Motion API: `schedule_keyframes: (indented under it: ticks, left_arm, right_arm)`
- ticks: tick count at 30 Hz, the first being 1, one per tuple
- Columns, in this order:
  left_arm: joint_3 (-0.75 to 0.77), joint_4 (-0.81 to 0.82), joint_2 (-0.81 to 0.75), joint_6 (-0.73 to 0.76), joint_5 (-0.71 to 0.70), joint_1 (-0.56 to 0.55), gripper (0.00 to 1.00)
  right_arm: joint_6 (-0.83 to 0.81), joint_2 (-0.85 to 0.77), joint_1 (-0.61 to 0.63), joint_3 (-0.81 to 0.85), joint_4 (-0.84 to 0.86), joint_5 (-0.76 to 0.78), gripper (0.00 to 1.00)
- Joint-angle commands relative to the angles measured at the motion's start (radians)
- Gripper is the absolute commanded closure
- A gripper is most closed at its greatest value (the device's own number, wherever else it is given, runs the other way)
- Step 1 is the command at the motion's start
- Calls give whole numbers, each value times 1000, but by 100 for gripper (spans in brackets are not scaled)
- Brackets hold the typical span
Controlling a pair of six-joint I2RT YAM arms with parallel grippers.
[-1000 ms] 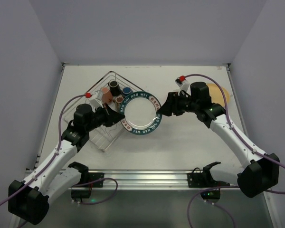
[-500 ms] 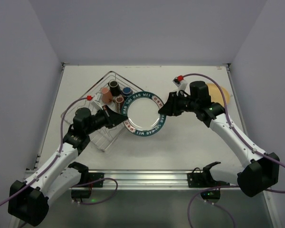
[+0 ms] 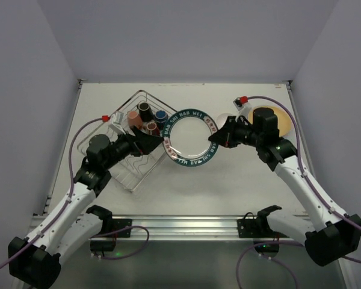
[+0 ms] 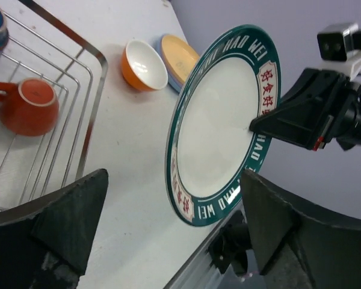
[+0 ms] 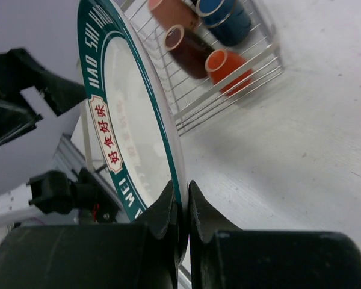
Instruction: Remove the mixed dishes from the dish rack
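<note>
The white plate (image 3: pixel 191 139) with a green lettered rim hangs above the table, just right of the dish rack (image 3: pixel 127 176). My right gripper (image 3: pixel 215 137) is shut on its right rim; in the right wrist view both fingers (image 5: pixel 168 211) pinch the plate (image 5: pixel 129 120). My left gripper (image 3: pixel 159 144) stands open at the plate's left edge, and in its wrist view the plate (image 4: pixel 225 120) hangs free between the wide-apart fingers (image 4: pixel 72 211). In the rack lie pink (image 3: pixel 133 117), black (image 3: pixel 144 108), blue (image 3: pixel 161 115) and brown (image 3: pixel 151 126) mugs and an orange mug (image 4: pixel 27 105).
An orange bowl (image 4: pixel 144 63), white inside, sits on the table right of the rack. Beside it is a stack of plates (image 3: pixel 280 122) with a yellow one (image 4: pixel 180 55) on top. Grey walls close the table's left, back and right.
The right gripper has shut on the plate's rim and the left gripper has let go and opened. The plate has moved right, away from the rack.
</note>
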Motion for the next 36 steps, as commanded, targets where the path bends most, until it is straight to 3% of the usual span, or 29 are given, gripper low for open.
schedule_keyframes:
  ticks: [1,7,10,14,17,20,36]
  left_arm:
    - [101,-81,-35,93,-157,1,0]
    - [279,-469,-156,288,-592,1,0]
    - [238,-490,-263,385,-601,1,0]
    - [116,-471,-366,490,-561,1,0]
    - [63,-477,-407,506,-602,1,0]
    - [35,-468,-418,512,-537,2,0]
    - [17,-459,-441,533,-509,-30,0]
  right_arm:
    - [117,-83,-99,-40,61,76,100]
    - [275,-157,-482,-155,104,71,100]
    - [347,-119,-716,-174,136,85,100]
    - [468,-7,-834,-204,271,134,100]
    - [490,140,-869,-158,345,146,100]
    - [519,272,-916,-123,403,96,100]
    - [551,558,-973,-203,630,53,100]
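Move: The right hand holds the green-rimmed plate by its rim; the plate stack lies about 29 cm to its right, 23 cm ahead and 21 cm below, with the bowl 20 cm left of the stack and about level with it. From the empty left hand the brown mug is some 18 cm ahead, 5 cm left and 18 cm below, the pink mug 8 cm left of that mug and 5 cm farther out, the orange mug 8 cm right of it. Right hand carries the plate some 35 cm right, down and forward to the stack; left hand retreats leftward, opening. ##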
